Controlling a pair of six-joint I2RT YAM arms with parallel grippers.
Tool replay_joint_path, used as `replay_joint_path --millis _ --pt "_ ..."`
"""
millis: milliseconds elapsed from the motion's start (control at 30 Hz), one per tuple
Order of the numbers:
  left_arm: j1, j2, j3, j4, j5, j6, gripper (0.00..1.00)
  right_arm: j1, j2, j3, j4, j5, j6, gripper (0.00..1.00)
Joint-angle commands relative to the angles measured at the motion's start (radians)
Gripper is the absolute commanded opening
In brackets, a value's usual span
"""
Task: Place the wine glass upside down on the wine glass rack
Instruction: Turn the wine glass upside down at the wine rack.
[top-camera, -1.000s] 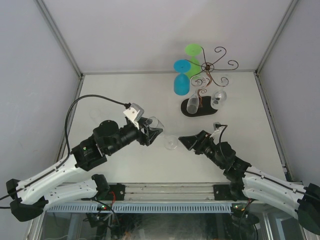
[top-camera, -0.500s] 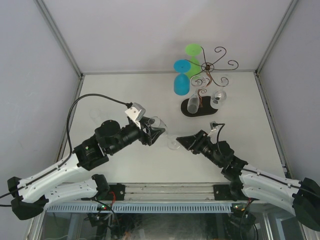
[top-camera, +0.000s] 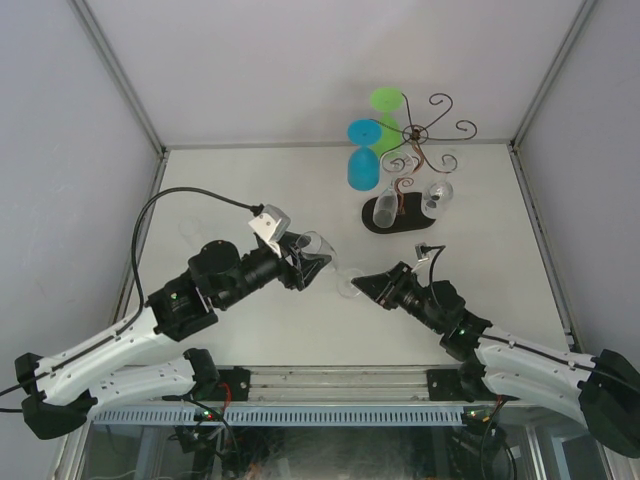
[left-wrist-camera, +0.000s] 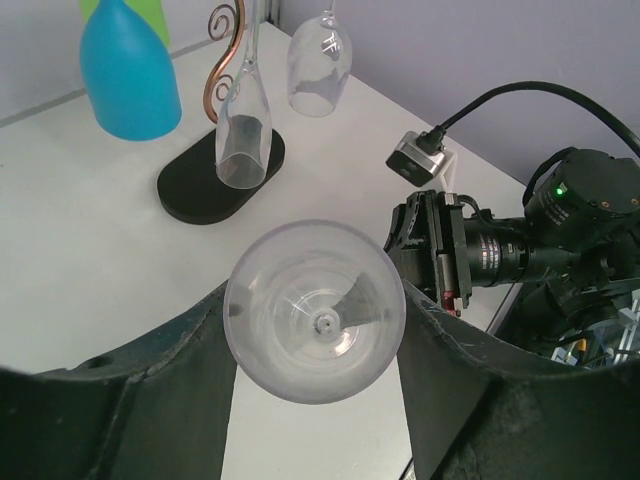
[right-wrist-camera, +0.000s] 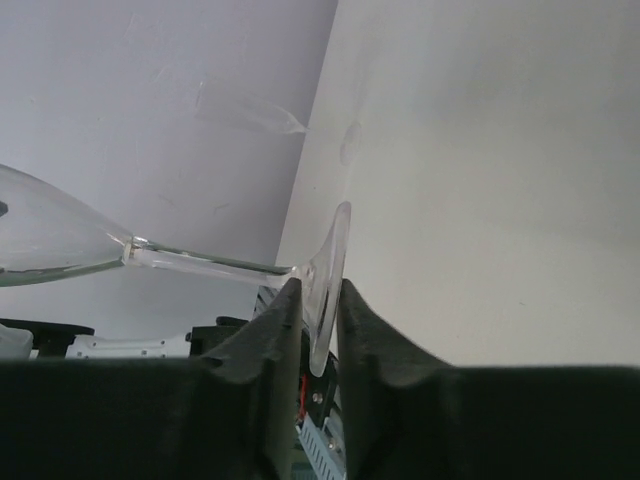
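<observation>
A clear wine glass (top-camera: 318, 248) is held sideways above the table, its bowl between my left gripper's (top-camera: 310, 264) fingers. The left wrist view looks into the bowl (left-wrist-camera: 315, 325), which touches both fingers. My right gripper (top-camera: 364, 285) is at the glass's round foot (top-camera: 345, 285). In the right wrist view the foot (right-wrist-camera: 326, 275) stands edge-on in the narrow gap between the fingers of that gripper (right-wrist-camera: 318, 292), with the stem running left. The wine glass rack (top-camera: 422, 135), brown wire on a black oval base (top-camera: 400, 222), stands at the back right.
A blue glass (top-camera: 362, 156) and a green glass (top-camera: 387, 112) hang upside down on the rack, with two clear glasses (top-camera: 385, 208) lower down. The left wrist view shows the blue glass (left-wrist-camera: 130, 70), a flute (left-wrist-camera: 243, 130) and the right arm's wrist camera (left-wrist-camera: 500, 250).
My right gripper has moved left until its fingers are round the glass's foot. My left gripper has shifted slightly right with the glass.
</observation>
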Motion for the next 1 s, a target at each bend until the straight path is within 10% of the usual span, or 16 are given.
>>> replay_joint_path --millis 0,667,967 --pt "-0.007 -0.012 0.028 0.081 -0.009 -0.006 0.24 -0.013 0.007 0.021 0.066 -0.017 0.009 0.09" --pt "-0.006 -0.084 0.088 0.058 0.044 -0.042 0.85 -0.088 -0.206 0.023 -0.269 0.082 -0.198 0.00" --pt "-0.007 -0.123 0.119 -0.008 0.012 -0.018 0.88 -0.159 -0.347 0.018 -0.425 0.076 -0.316 0.00"
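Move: The left gripper holds the wine glass by its bowl; the foot slants away some 8 cm to its right, 3 cm ahead and 14 cm below. That foot already stands between the right gripper's half-closed fingers, its middle about 1 cm ahead and 2 cm left of them. From the right gripper, the nearest hanging clear glass is roughly 16 cm ahead and 6 cm right, the blue glass 25 cm ahead and 1 cm right. Pinch the wine glass's foot shut in the right fingers and lift a centimetre or so, then carry it about 6 cm to the right, sinking some 3 cm and tipping the hand's left side down with a slight clockwise turn. Once the foot is gripped, open the left fingers to let go of the bowl and draw that hand up about 5 cm, slightly back and left. ##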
